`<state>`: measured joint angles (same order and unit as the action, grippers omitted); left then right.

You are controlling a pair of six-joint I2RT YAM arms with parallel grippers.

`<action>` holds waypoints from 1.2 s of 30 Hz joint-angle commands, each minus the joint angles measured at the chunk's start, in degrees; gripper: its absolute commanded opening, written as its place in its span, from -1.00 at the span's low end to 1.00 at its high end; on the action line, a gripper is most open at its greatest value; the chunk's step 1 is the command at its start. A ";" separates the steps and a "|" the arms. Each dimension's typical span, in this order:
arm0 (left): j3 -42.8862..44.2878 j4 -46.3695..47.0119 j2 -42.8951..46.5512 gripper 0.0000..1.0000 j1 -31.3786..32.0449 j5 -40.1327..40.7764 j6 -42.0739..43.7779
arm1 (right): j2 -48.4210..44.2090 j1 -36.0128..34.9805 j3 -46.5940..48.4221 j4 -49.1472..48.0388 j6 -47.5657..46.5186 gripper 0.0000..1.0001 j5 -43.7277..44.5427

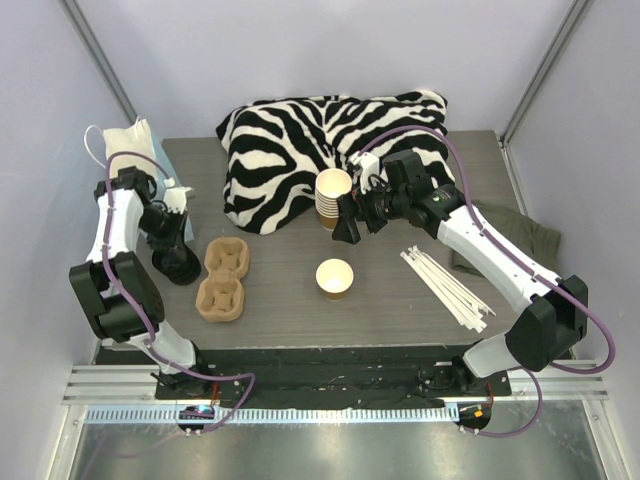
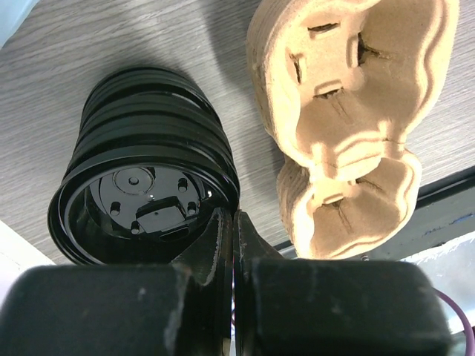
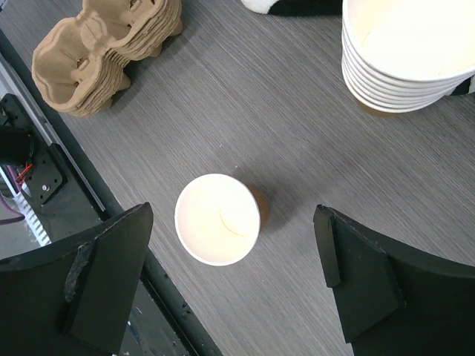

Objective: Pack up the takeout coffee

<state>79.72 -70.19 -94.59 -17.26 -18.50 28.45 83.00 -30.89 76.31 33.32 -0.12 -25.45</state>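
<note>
No lidded takeout coffee is in view. A single tan paper cup (image 1: pixel 334 277) (image 3: pixel 217 219) stands open and lidless at the table's middle front. My right gripper (image 1: pixel 352 225) (image 3: pixel 234 219) hovers above it, jaws wide open, with the cup showing between the fingers well below them. At the left stands a stack of black lids (image 1: pixel 178 262) (image 2: pixel 148 178), undersides up. My left gripper (image 1: pixel 173 228) (image 2: pixel 231 219) is shut on the near rim of the top lid, one finger inside the rim and one outside.
A stack of brown pulp cup carriers (image 1: pixel 222 280) (image 2: pixel 349 119) (image 3: pixel 104 52) lies right of the lids. A stack of lidless cups (image 1: pixel 332 198) (image 3: pixel 408 52) stands by a zebra-striped cloth (image 1: pixel 320 140). White stirrers (image 1: pixel 445 285) lie at the right, a white bag (image 1: pixel 135 145) at the back left.
</note>
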 commanded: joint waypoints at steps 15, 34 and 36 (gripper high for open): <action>8.96 -11.11 16.07 -1.00 4.68 -13.57 1.00 | -0.91 0.31 8.85 6.65 -7.08 0.99 -0.13; 9.23 -8.29 21.81 -1.00 34.74 -46.41 -12.96 | -34.65 -3.80 -18.03 -25.49 -43.36 1.00 -17.79; 8.26 -8.90 21.64 -1.00 37.80 -47.07 -13.07 | -34.31 -5.75 -17.96 -25.07 -46.01 0.98 -17.88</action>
<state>87.74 -77.06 -72.88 17.17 -55.35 18.31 48.05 -33.54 60.25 16.99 -33.95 -40.01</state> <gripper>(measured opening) 0.012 0.996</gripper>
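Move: From the left hand, its shut fingers already on the rim of the top black lid, the single cup stands some 35 cm to the right, 6 cm back and about 3 cm lower. The lid stack's middle is roughly 4 cm left of this hand and just below; the cup tray lies about 9 cm right and 4 cm back. From the right hand the cup is about 8 cm back, 4 cm left and 12 cm below, with the cup stack about 9 cm ahead, 3 cm left. Straight up at first, the left hand draws the pinched lid off the stack, then sweeps right and somewhat back over the cup tray towards the single cup, still climbing, some 24 cm across in all; it turns clockwise and swings its fingertips out to the right. The right hand, open and empty, rises about 14 cm and backs away from the cup, tipping its fingers up by over 50 degrees. ##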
